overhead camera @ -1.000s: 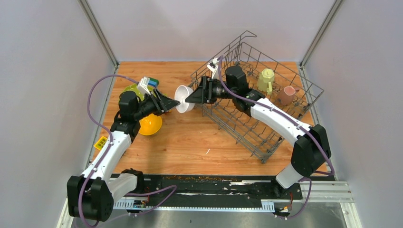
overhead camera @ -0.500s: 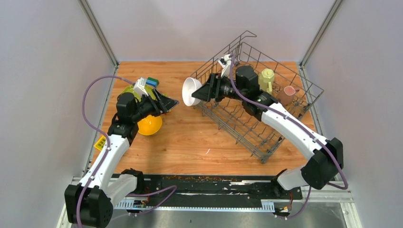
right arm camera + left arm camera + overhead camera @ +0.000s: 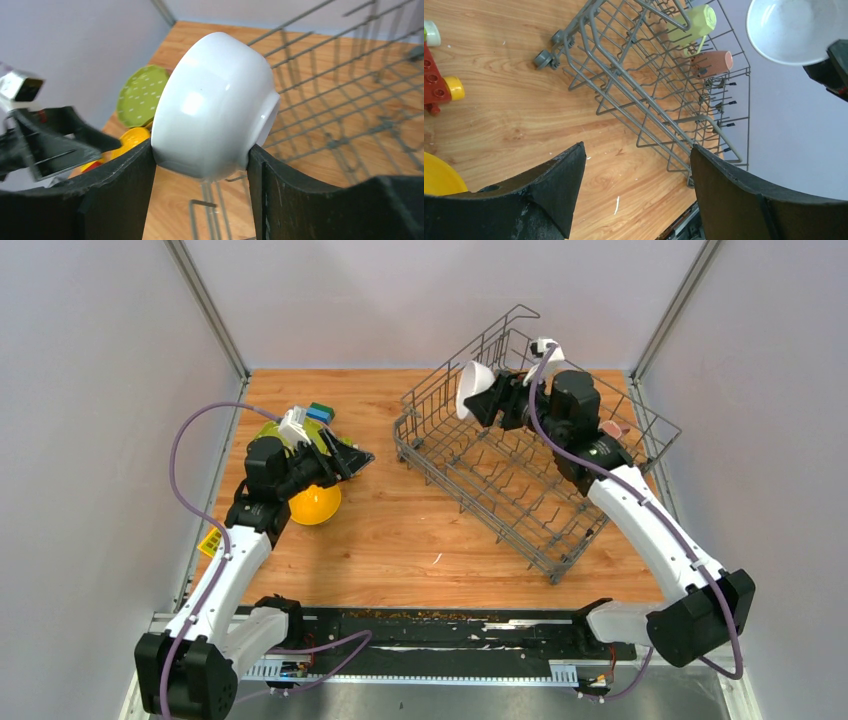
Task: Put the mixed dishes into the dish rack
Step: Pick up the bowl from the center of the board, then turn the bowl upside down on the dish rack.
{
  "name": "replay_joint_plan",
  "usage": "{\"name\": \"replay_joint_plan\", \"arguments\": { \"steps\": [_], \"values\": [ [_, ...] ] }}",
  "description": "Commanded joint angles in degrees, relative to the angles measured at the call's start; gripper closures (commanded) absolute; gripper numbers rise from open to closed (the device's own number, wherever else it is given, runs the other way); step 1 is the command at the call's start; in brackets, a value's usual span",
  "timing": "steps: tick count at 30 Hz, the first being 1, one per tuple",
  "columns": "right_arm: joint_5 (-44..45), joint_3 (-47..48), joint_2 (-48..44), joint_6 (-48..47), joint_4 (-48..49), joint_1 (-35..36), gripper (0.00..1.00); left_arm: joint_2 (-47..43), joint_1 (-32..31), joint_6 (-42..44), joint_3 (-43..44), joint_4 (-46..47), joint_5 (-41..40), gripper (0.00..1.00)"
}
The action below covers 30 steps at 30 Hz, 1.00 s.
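Note:
My right gripper point(image 3: 487, 397) is shut on a white bowl point(image 3: 473, 390), held on its side in the air over the far left end of the grey wire dish rack point(image 3: 500, 485). In the right wrist view the bowl point(image 3: 215, 105) is clamped between both fingers of that gripper point(image 3: 200, 152). A pale-green mug point(image 3: 696, 22) and a pink mug point(image 3: 714, 61) lie in the rack. My left gripper point(image 3: 352, 457) hangs open and empty point(image 3: 638, 147) above the table, beside a yellow bowl point(image 3: 315, 505) and a lime-green dotted plate point(image 3: 142, 95).
Green and blue toy blocks point(image 3: 320, 412) sit behind the left arm, a yellow block point(image 3: 212, 540) lies at the table's left edge, and a red toy piece point(image 3: 434, 87) is near the yellow bowl. Enclosure walls stand close on three sides.
The right arm has carried the white bowl from mid-table up and right to above the rack's far end. The left gripper has opened wider and drawn back slightly.

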Motion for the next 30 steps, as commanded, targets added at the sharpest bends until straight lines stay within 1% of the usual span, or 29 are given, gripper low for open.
{"name": "replay_joint_plan", "arguments": {
  "steps": [1, 6, 11, 15, 19, 22, 27, 30],
  "values": [
    [4.0, 0.5, -1.1, -7.5, 0.9, -4.5, 0.77, -0.7, -0.1, 1.9, 2.1, -0.3, -0.4, 0.16],
    [3.9, 2.1, 1.7, -14.9, 0.5, -6.8, 0.77, -0.7, -0.1, 2.4, 2.0, -1.0, -0.4, 0.16],
    [4.2, 5.1, 5.4, -25.4, -0.4, -7.2, 0.74, -0.9, -0.1, 3.4, 2.2, -2.4, -1.0, 0.16],
    [6.8, 7.6, 9.0, -32.2, -1.1, -7.2, 0.74, -1.1, -0.1, 3.8, 2.4, -2.8, -1.0, 0.16],
    [10.1, 9.7, 13.3, -42.9, -2.6, -7.3, 0.74, -1.6, -0.1, 4.6, 2.8, -4.1, -0.9, 0.17],
    [10.9, 12.1, 17.3, -51.7, -4.4, -7.3, 0.75, -2.0, -0.1, 5.0, 2.6, -4.4, -0.8, 0.17],
    [15.6, 15.9, 23.4, -57.4, -4.5, -7.7, 0.79, -2.6, -0.1, 4.5, 2.2, -4.2, -0.9, 0.17],
    [15.6, 17.6, 26.3, -60.9, -4.8, -8.3, 0.8, -3.2, -0.1, 4.3, 1.8, -4.1, -1.1, 0.17]
  ]
}}
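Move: The white bowl is still pinched in the right hand, over the left side of the dish rack. The far-left part of the rack, where the bowl is being taken, lies roughly 17 cm ahead, 9 cm to the right and 21 cm below that hand. The green mug stands some 18 cm ahead and 19 cm right, the pink mug about 12 cm ahead and 26 cm right, both around 20 cm lower. From the left hand, that part is about 22 cm ahead, 30 cm right and 11 cm down. The bowl, kept in its pinch, first swings about 6 cm right and some 4 cm forward with the right hand, then goes on forward another 10 cm or so while sinking down towards the far-left part of the rack. On the way the wrist rolls some 50 degrees, hand's left side going down, so the fingers swing from nearly level to pointing forward and down. ##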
